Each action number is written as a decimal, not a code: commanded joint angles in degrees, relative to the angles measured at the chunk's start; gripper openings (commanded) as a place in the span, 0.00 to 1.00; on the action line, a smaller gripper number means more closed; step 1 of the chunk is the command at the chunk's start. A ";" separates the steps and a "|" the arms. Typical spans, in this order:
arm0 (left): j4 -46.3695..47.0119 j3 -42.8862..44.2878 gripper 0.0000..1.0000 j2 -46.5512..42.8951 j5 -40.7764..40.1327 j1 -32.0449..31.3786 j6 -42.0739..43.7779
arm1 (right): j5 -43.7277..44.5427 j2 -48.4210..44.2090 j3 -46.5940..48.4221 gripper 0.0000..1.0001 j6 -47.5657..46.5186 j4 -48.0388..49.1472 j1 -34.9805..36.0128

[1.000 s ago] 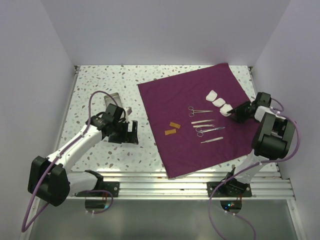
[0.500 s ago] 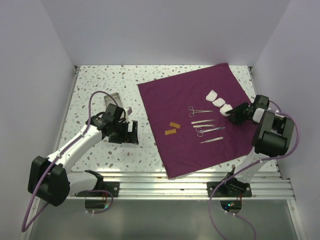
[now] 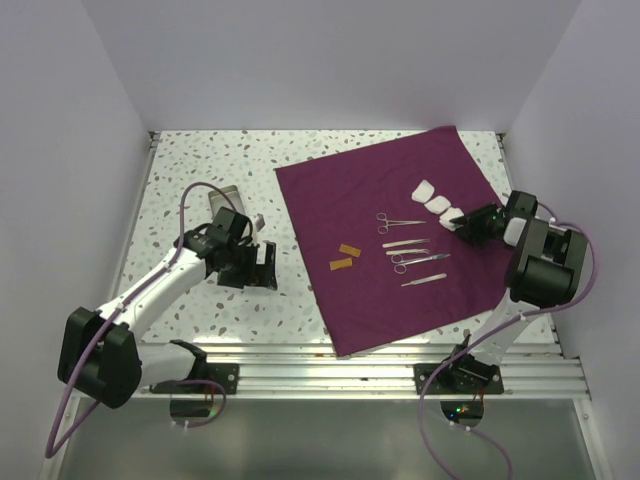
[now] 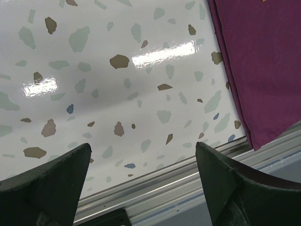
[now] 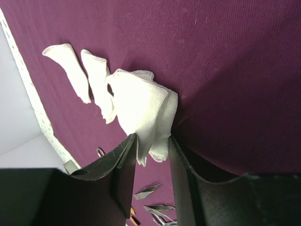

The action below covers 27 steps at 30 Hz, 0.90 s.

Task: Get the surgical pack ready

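Note:
The plum-purple cloth (image 3: 370, 200) of the surgical pack lies flat on the table. On it are three white pads (image 3: 438, 204), steel scissors-like instruments (image 3: 398, 222) with tweezers (image 3: 424, 281), and orange strips (image 3: 345, 256). My right gripper (image 3: 466, 226) is at the nearest pad. In the right wrist view that pad (image 5: 143, 106) is bunched between both fingers, so the right gripper (image 5: 153, 150) is closing on it. The steel tray (image 3: 222, 200) sits on the bare table at the left. My left gripper (image 3: 268, 267) hangs open over the speckled table, with nothing between its fingers (image 4: 56, 183).
The cloth's edge (image 4: 263, 61) runs just right of the left gripper. An aluminium rail (image 4: 178, 183) borders the near table edge. White walls close in the table at the back and on both sides. More instrument tips (image 5: 148, 192) show beyond the right fingers.
The right gripper has shifted slightly left onto the nearest white pad and its jaws have narrowed around it. The left arm has barely moved.

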 commanded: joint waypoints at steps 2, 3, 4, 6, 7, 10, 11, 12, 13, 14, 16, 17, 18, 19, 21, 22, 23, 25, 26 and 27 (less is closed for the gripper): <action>0.26 1.91 0.96 0.28 -0.21 -0.20 1.76 | 1.89 2.70 0.90 0.34 0.79 0.95 0.00; 0.17 2.00 0.96 0.36 -0.21 -0.11 1.76 | 1.89 2.88 1.07 0.31 0.88 0.95 -0.09; 0.17 2.09 0.96 0.28 -0.30 -0.20 1.76 | 2.07 2.80 1.16 0.29 0.97 0.95 -0.09; -0.09 2.53 0.96 0.36 -0.48 -0.20 1.76 | 2.42 2.18 1.25 0.18 0.62 0.95 -0.09; -0.18 2.79 0.96 0.36 -0.57 -0.20 1.58 | 2.42 1.83 1.51 0.15 0.27 -0.44 0.00; -0.09 3.14 0.96 0.28 -0.39 -0.20 0.97 | 2.86 1.21 3.26 0.07 -2.19 -4.13 0.00; 0.43 3.23 0.96 0.36 0.31 -0.20 0.71 | 3.12 1.04 3.79 0.00 -3.76 -5.54 0.00; 0.70 3.41 0.96 0.36 1.10 -0.20 0.44 | 3.03 -0.09 4.32 0.00 -4.56 -8.25 0.35; 1.14 4.19 0.96 0.36 1.89 -0.20 -0.08 | 2.95 -0.80 5.63 0.00 -5.61 -9.85 0.61; 2.01 4.72 0.97 0.28 3.37 -0.20 -0.52 | 2.77 -1.85 6.52 0.00 -8.06 -11.69 1.05; 3.33 6.91 0.98 0.10 4.70 -0.20 -1.66 | 3.21 -5.63 9.67 0.00 -10.79 -18.63 2.45; 4.90 7.71 0.98 -0.25 6.27 -0.20 -2.02 | 3.73 -7.12 10.56 0.00 -12.98 -20.74 3.68; 5.96 8.50 0.99 -0.43 7.16 -0.20 -2.54 | 3.48 -8.44 11.26 0.00 -13.79 -22.59 4.47; 7.11 9.64 0.99 -0.69 8.21 -0.20 -3.59 | 3.30 -11.33 12.58 0.00 -14.41 -26.26 5.35; 11.58 10.61 0.99 -1.39 12.69 0.06 -5.00 | 2.34 -14.33 13.20 0.00 -14.94 -30.40 8.50; 15.60 11.05 0.99 -1.65 14.62 0.15 -7.10 | 1.81 -17.22 13.29 0.00 -14.77 -31.30 9.74; 18.08 11.05 0.99 -2.27 18.29 0.67 -8.77 | 0.85 -19.07 13.38 0.00 -14.59 -32.35 12.45; 26.83 10.09 0.98 -2.97 22.61 1.29 -14.55 | -0.73 -22.33 12.86 0.00 -14.24 -34.55 15.54; 30.89 9.13 0.98 -3.50 26.55 1.47 -17.20 | -1.88 -25.47 12.59 0.00 -13.10 -34.82 16.86; 35.46 6.16 0.98 -4.63 28.33 1.56 -20.18 | -4.59 -26.72 12.07 0.00 -12.22 -33.86 19.92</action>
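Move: The gauze stack lies between the right gripper's half-open fingers, its middle roughly 1 cm ahead, 2 cm left and 1 cm below. The middle gauze is about 5 cm ahead and 6 cm left, the farthest gauze some 9 cm ahead and 9 cm left. The ring-handled clamp lies about 15 cm to the left and level with the hand. From the left gripper the stack is about 20 cm ahead, 48 cm right and 6 cm lower. Shut the right fingers on the gauze stack's near edge, sinking only slightly, then lift it about 15 cm while sweeping it some 11 cm left and a little back, turning counter-clockwise. As it rises, bring the open left gripper up about 12 cm, right and forward towards the cloth, swinging its fingertips some 30 degrees to the right and forward. ##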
